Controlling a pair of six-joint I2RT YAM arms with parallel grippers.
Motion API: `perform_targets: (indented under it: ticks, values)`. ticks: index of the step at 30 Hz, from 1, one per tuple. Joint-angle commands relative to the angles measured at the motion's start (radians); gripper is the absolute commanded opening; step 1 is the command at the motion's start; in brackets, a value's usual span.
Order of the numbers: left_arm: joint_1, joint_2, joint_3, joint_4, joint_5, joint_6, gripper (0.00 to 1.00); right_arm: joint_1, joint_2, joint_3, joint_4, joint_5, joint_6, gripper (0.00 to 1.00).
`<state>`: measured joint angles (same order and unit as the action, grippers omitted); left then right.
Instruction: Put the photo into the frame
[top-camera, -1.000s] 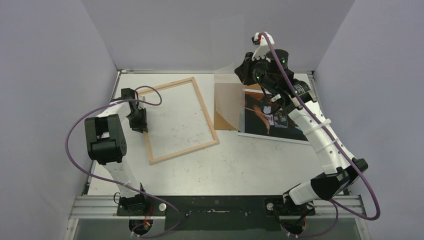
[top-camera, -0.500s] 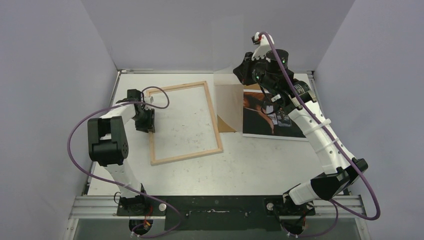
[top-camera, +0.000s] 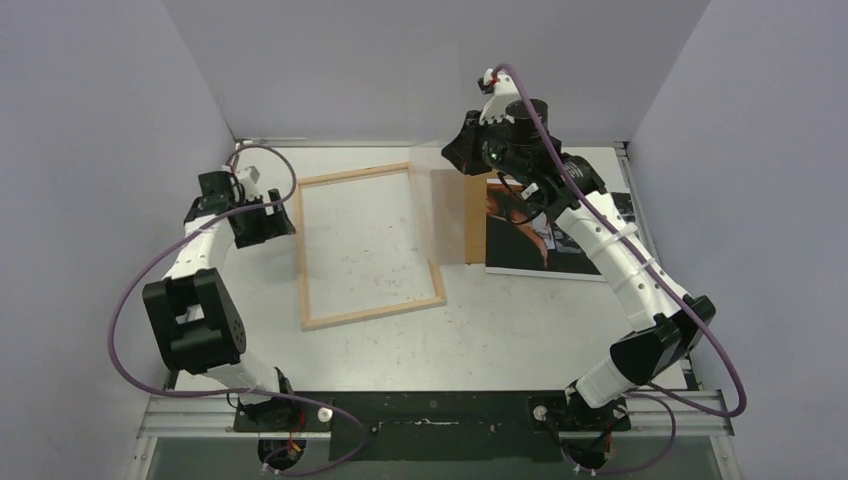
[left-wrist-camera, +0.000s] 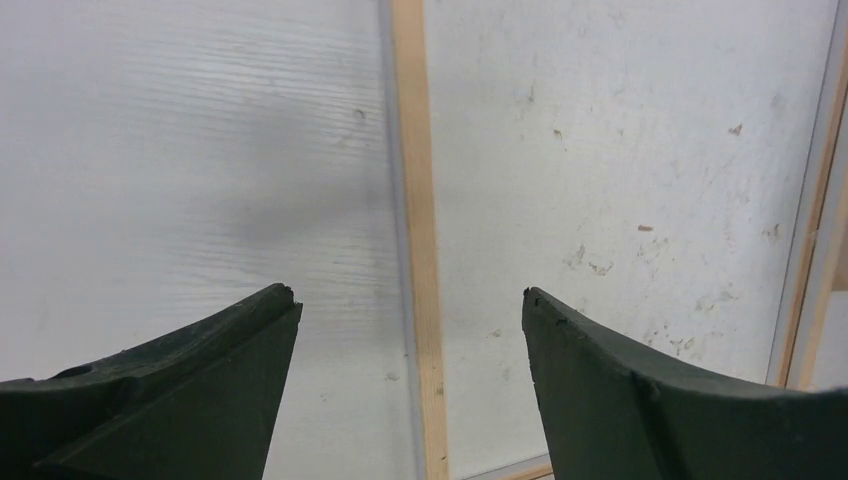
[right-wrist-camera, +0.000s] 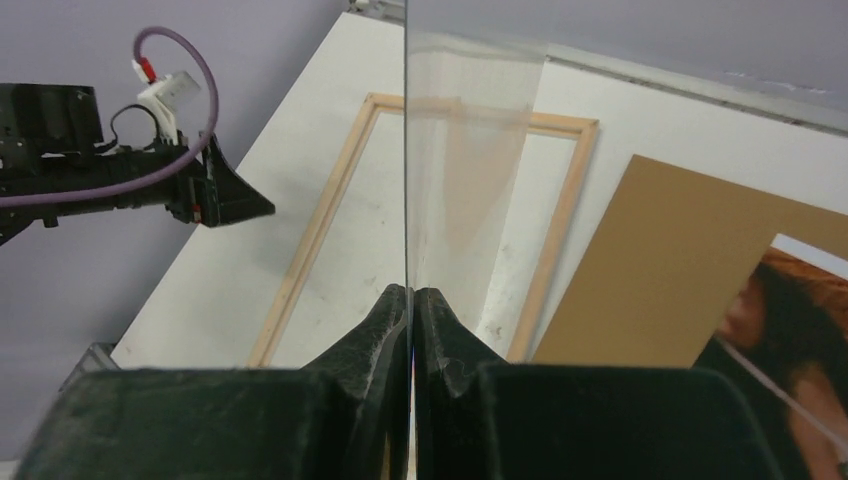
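Note:
The frame (top-camera: 372, 313) lies flat at mid-table with its pale wood back up. My left gripper (top-camera: 283, 228) is open just left of it. In the left wrist view the frame's left rail (left-wrist-camera: 420, 250) runs between the spread fingers (left-wrist-camera: 410, 295), touching neither. My right gripper (right-wrist-camera: 411, 292) is shut on the edge of a clear sheet (right-wrist-camera: 406, 150) and holds it upright above the frame's right rail (top-camera: 425, 215). The photo (top-camera: 565, 240) lies flat at the right, partly under the right arm (top-camera: 600, 235). Its corner shows in the right wrist view (right-wrist-camera: 800, 330).
A brown backing board (top-camera: 476, 222) lies between the frame and the photo, partly under the photo; it also shows in the right wrist view (right-wrist-camera: 660, 270). Grey walls close in the table on three sides. The arm bases stand at the near edge.
My left gripper has opened, let go of the frame's left rail and drawn back to the left. The frame turned a little beforehand. My right gripper has carried the clear sheet leftward.

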<state>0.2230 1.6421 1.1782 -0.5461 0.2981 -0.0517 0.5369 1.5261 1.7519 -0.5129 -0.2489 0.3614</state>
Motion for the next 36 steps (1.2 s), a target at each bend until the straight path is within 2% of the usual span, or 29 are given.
perform_targets:
  ticks: [1, 6, 11, 14, 20, 23, 28, 36]
  values:
    - [0.092, -0.119, -0.057, 0.165, 0.056, -0.138, 0.8, 0.048, 0.045, 0.071, 0.042, -0.068, 0.064, 0.0]
    - [0.096, -0.187, -0.115, 0.208, -0.077, -0.292, 0.81, 0.113, 0.124, 0.121, 0.103, -0.151, 0.204, 0.0]
    - [0.096, -0.192, -0.113, 0.101, -0.199, -0.336, 0.79, 0.122, 0.189, 0.103, 0.383, -0.286, 0.585, 0.0]
    - [0.097, -0.2, -0.096, 0.027, -0.304, -0.348, 0.79, 0.125, 0.248, 0.127, 0.442, -0.323, 0.723, 0.0]
    - [0.11, -0.224, -0.041, -0.122, -0.609, -0.372, 0.79, 0.129, 0.327, 0.167, 0.342, -0.319, 0.752, 0.0]
    - [0.128, -0.241, -0.028, -0.15, -0.707, -0.397, 0.79, 0.13, 0.391, 0.202, 0.282, -0.346, 0.755, 0.0]
    - [0.16, -0.272, -0.05, -0.118, -0.682, -0.44, 0.79, 0.136, 0.533, 0.287, 0.181, -0.417, 0.683, 0.0]
    - [0.161, -0.236, -0.038, -0.108, -0.603, -0.413, 0.78, 0.136, 0.595, 0.399, 0.263, -0.453, 0.74, 0.0]
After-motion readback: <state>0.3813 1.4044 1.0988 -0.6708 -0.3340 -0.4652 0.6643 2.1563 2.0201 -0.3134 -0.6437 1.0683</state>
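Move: The right hand holds the clear sheet high up; the frame's middle lies about 17 cm to its left, 3 cm farther out and some 37 cm below. The brown board is about 16 cm to the right of that hand and 12 cm farther out, and the photo some 30 cm right and 7 cm farther out, both on the table. From the open left hand the frame's middle is roughly 20 cm right, 2 cm ahead and 8 cm down. Keeping its pinch on the clear sheet, the right hand carries it about 18 cm left over the frame, at first nearly level and then sinking some 13 cm while easing a little forward, with the wrist rolling about 50 degrees until the fingers point mostly left and slightly down. The left hand, still open, clears out of the way with a short rise, then swings left and back away from the frame, about 13 cm left and 8 cm back, turning counter-clockwise some 50 degrees. ##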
